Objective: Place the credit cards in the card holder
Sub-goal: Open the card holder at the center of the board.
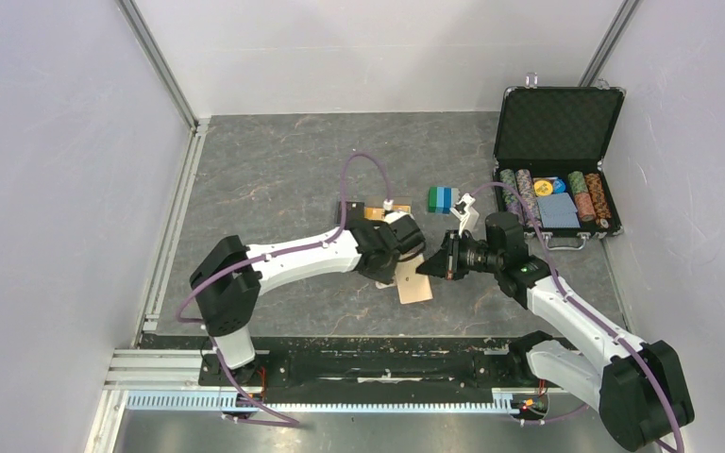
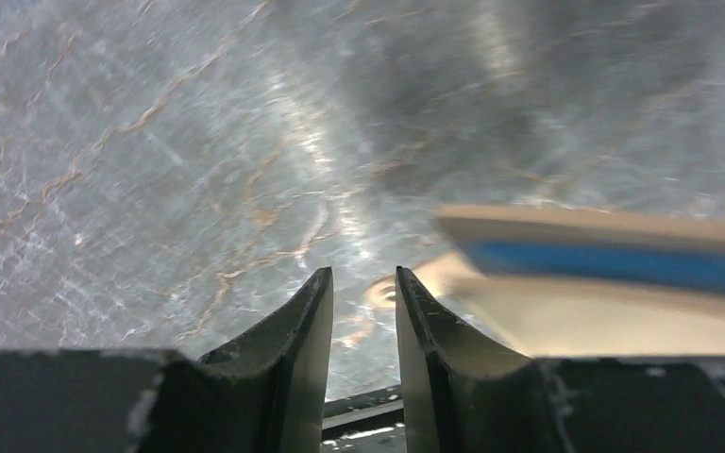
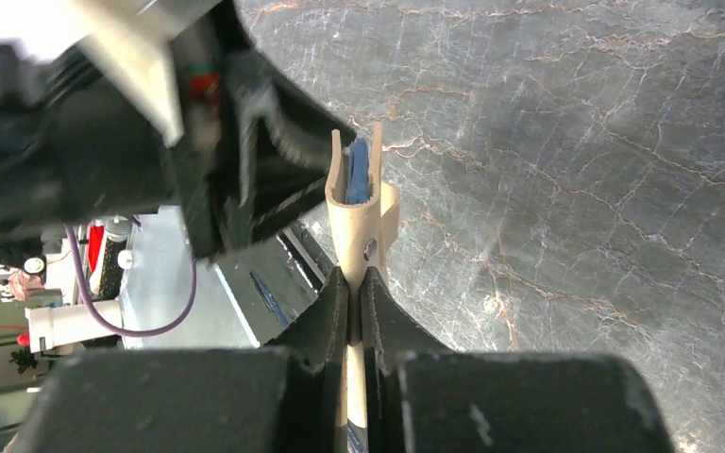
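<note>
The tan card holder [image 1: 415,285] is held just above the table at mid-front, and my right gripper [image 1: 431,266] is shut on its edge. In the right wrist view the card holder [image 3: 357,219] stands edge-on beyond my right gripper [image 3: 354,278], gaping slightly with its blue lining [image 3: 357,172] showing. My left gripper [image 1: 398,255] hovers right beside it. In the left wrist view the left gripper [image 2: 363,278] is open with only table between the fingers, and the card holder [image 2: 614,311] is a blur to its right. One orange-gold credit card [image 1: 374,211] lies partly hidden behind the left wrist.
A green-and-blue block stack [image 1: 442,198] sits just behind the grippers. An open black chip case [image 1: 557,123] with rows of poker chips stands at the back right. Walls close in the left and right sides, and a rail [image 1: 340,363] runs along the near edge.
</note>
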You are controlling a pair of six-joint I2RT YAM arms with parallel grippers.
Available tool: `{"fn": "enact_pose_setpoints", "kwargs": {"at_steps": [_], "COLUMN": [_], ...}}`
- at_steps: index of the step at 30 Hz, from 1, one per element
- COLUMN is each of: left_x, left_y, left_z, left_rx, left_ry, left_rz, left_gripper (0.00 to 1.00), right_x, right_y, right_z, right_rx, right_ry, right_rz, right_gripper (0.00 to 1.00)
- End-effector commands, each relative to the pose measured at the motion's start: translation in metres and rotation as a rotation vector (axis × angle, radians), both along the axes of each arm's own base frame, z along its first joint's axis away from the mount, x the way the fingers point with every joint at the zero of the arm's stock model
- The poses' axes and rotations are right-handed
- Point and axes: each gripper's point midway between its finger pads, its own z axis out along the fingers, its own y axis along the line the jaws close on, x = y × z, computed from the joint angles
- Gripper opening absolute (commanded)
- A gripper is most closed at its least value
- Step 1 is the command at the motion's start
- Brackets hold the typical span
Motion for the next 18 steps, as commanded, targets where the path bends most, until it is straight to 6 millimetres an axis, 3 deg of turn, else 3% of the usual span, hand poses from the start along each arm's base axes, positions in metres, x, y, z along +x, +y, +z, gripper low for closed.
{"fn": "enact_pose_setpoints", "kwargs": {"at_steps": [1,3,10,18], "left_x": [0.009,0.009,0.002,-0.001], "left_y": [0.011,0.010,-0.005,-0.002], "left_z": [0.004,0.007,0.025,0.046], "left_rx": [-0.152,-0.212,-0.519,-0.822], "left_ry": [0.054,0.070,0.140,0.180], "left_rz": [0.108,0.109,0.084,0.086], "left_gripper": [0.37,0.39,0.63,0.66], "right_x": [0.002,0.003,0.004,0.006], "right_y": [0.005,0.005,0.005,0.005], "right_z": [0.023,0.023,0.023,0.026], "right_rx": [0.034,0.030,0.026,0.030], "right_ry": [-0.073,-0.075,-0.082,-0.085], "right_rz": [0.037,0.033,0.029,0.020], "right_gripper": [0.00,0.00,0.00,0.00]}}
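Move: The card holder, its strap already undone, is pinched in the right hand. Its middle lies about 5 cm to the right of the left hand, level with it fore and aft and some 2 cm higher, and only 2 cm left and 1 cm back from the right hand's own point. The loose strap end is roughly 1 cm from the left fingertips. From the left hand, the two orange cards lie on the board about 12 cm ahead, one 3 cm left and one 2 cm right, both some 8 cm lower. Its fingertips beside the strap, the left hand comes away from the card holder, swinging about 4 cm left and dipping a little over 2 cm, then climbs back some 3 cm and drifts slightly right again. On the climb the fingers spread well open and the wrist rolls some 30 degrees, so they swing from pointing down to slanting right towards the holder. The right hand keeps its pinch and stays in place. ##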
